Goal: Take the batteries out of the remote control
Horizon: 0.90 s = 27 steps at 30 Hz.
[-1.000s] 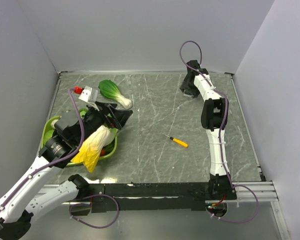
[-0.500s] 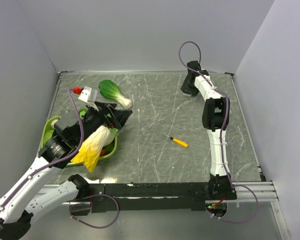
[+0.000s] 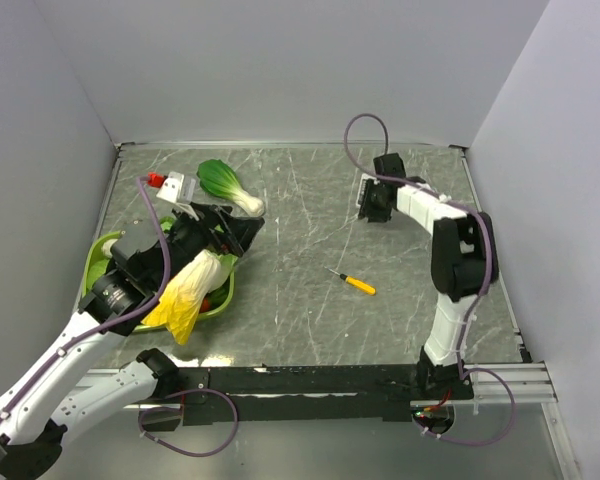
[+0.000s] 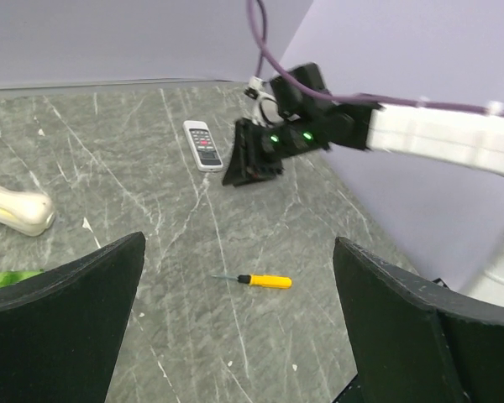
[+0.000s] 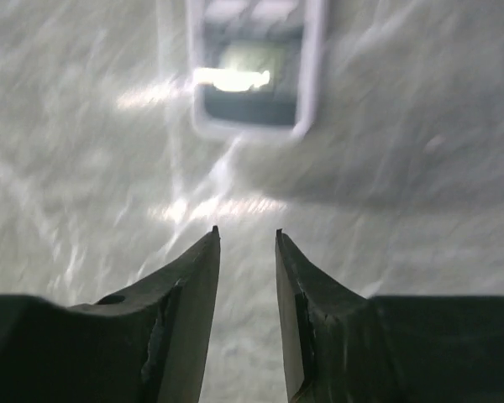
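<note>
The white remote control (image 4: 203,144) lies face up, buttons showing, at the back of the table. In the top view only a white sliver of it (image 3: 362,190) shows beside my right gripper (image 3: 371,203). In the right wrist view its end (image 5: 252,75) lies just beyond my right gripper (image 5: 246,232), whose jaws stand a narrow gap apart and hold nothing. My left gripper (image 3: 242,236) is wide open and empty (image 4: 239,243), well to the left of the remote. No batteries are in view.
A yellow screwdriver with a black tip (image 3: 358,284) lies mid-table and also shows in the left wrist view (image 4: 267,281). A bok choy (image 3: 225,184) lies at the back left. A green bowl (image 3: 98,256) holding cabbage sits under the left arm.
My right gripper has swung from the back of the table toward the left and nearer, rising a little beside the remote, and its elbow moved right. The left arm has not moved.
</note>
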Each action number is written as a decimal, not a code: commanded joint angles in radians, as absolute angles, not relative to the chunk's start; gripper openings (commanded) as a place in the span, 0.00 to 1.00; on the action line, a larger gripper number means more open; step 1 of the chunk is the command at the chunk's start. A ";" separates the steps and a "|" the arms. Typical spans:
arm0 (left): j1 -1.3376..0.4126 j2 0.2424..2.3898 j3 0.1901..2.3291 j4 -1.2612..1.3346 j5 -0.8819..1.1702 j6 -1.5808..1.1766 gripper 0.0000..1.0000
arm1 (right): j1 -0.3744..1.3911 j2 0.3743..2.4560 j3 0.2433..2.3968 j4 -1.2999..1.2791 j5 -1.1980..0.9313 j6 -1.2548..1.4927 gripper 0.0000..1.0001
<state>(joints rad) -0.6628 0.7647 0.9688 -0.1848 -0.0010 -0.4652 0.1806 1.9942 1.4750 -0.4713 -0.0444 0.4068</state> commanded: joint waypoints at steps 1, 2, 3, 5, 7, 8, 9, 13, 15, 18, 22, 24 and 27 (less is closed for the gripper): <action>-0.666 0.775 0.959 -0.161 -0.046 -0.462 0.99 | 0.230 1.781 1.275 -0.345 -0.069 0.391 0.42; -0.666 0.776 0.962 -0.166 -0.049 -0.463 0.99 | 0.247 1.741 1.253 -0.336 -0.048 0.388 0.46; -0.666 0.779 0.965 -0.169 -0.060 -0.463 0.99 | 0.256 1.732 1.243 -0.325 -0.010 0.382 0.66; -0.666 0.779 0.965 -0.170 -0.060 -0.465 0.99 | 0.268 1.749 1.285 -0.337 0.084 0.361 0.80; -0.666 0.773 0.963 -0.166 -0.063 -0.465 0.99 | 0.268 1.796 1.404 -0.409 0.156 0.364 0.88; -0.666 0.772 0.957 -0.160 -0.064 -0.463 0.99 | 0.270 1.859 1.449 -0.432 0.178 0.371 0.90; -0.666 0.770 0.954 -0.160 -0.067 -0.462 0.99 | 0.273 1.894 1.495 -0.455 0.195 0.373 0.93; -0.666 0.773 0.957 -0.164 -0.075 -0.462 0.99 | 0.268 2.081 1.775 -0.618 0.279 0.364 0.99; -0.666 0.775 0.960 -0.167 -0.068 -0.463 0.99 | 0.267 2.178 1.865 -0.656 0.305 0.332 1.00; -0.666 0.775 0.957 -0.163 -0.060 -0.463 0.99 | 0.258 2.293 2.029 -0.745 0.291 0.325 1.00; -0.666 0.776 0.960 -0.167 -0.061 -0.463 0.99 | 0.224 2.356 2.143 -0.790 0.230 0.350 1.00; -0.666 0.775 0.960 -0.166 -0.058 -0.465 0.99 | 0.209 2.342 2.122 -0.758 0.210 0.362 1.00; -0.666 0.770 0.960 -0.163 -0.051 -0.466 0.99 | 0.209 2.333 2.080 -0.742 0.198 0.370 1.00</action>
<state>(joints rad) -0.6628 0.7788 0.9573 -0.1890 -0.0574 -0.4652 0.2272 2.3707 2.0750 -0.7311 0.2165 0.3515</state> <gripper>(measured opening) 0.988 0.994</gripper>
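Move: The remote control lies face up about 11 cm ahead of the right hand, some 1 cm to its left and 4 cm lower. The screwdriver is about 18 cm back from this hand and 5 cm to its left, around 5 cm down. From the left hand, the remote is roughly 35 cm ahead, 25 cm to the right and 35 cm below. The right hand backs off 5 cm, opening wide, then arcs forward some 14 cm and down over the remote. ##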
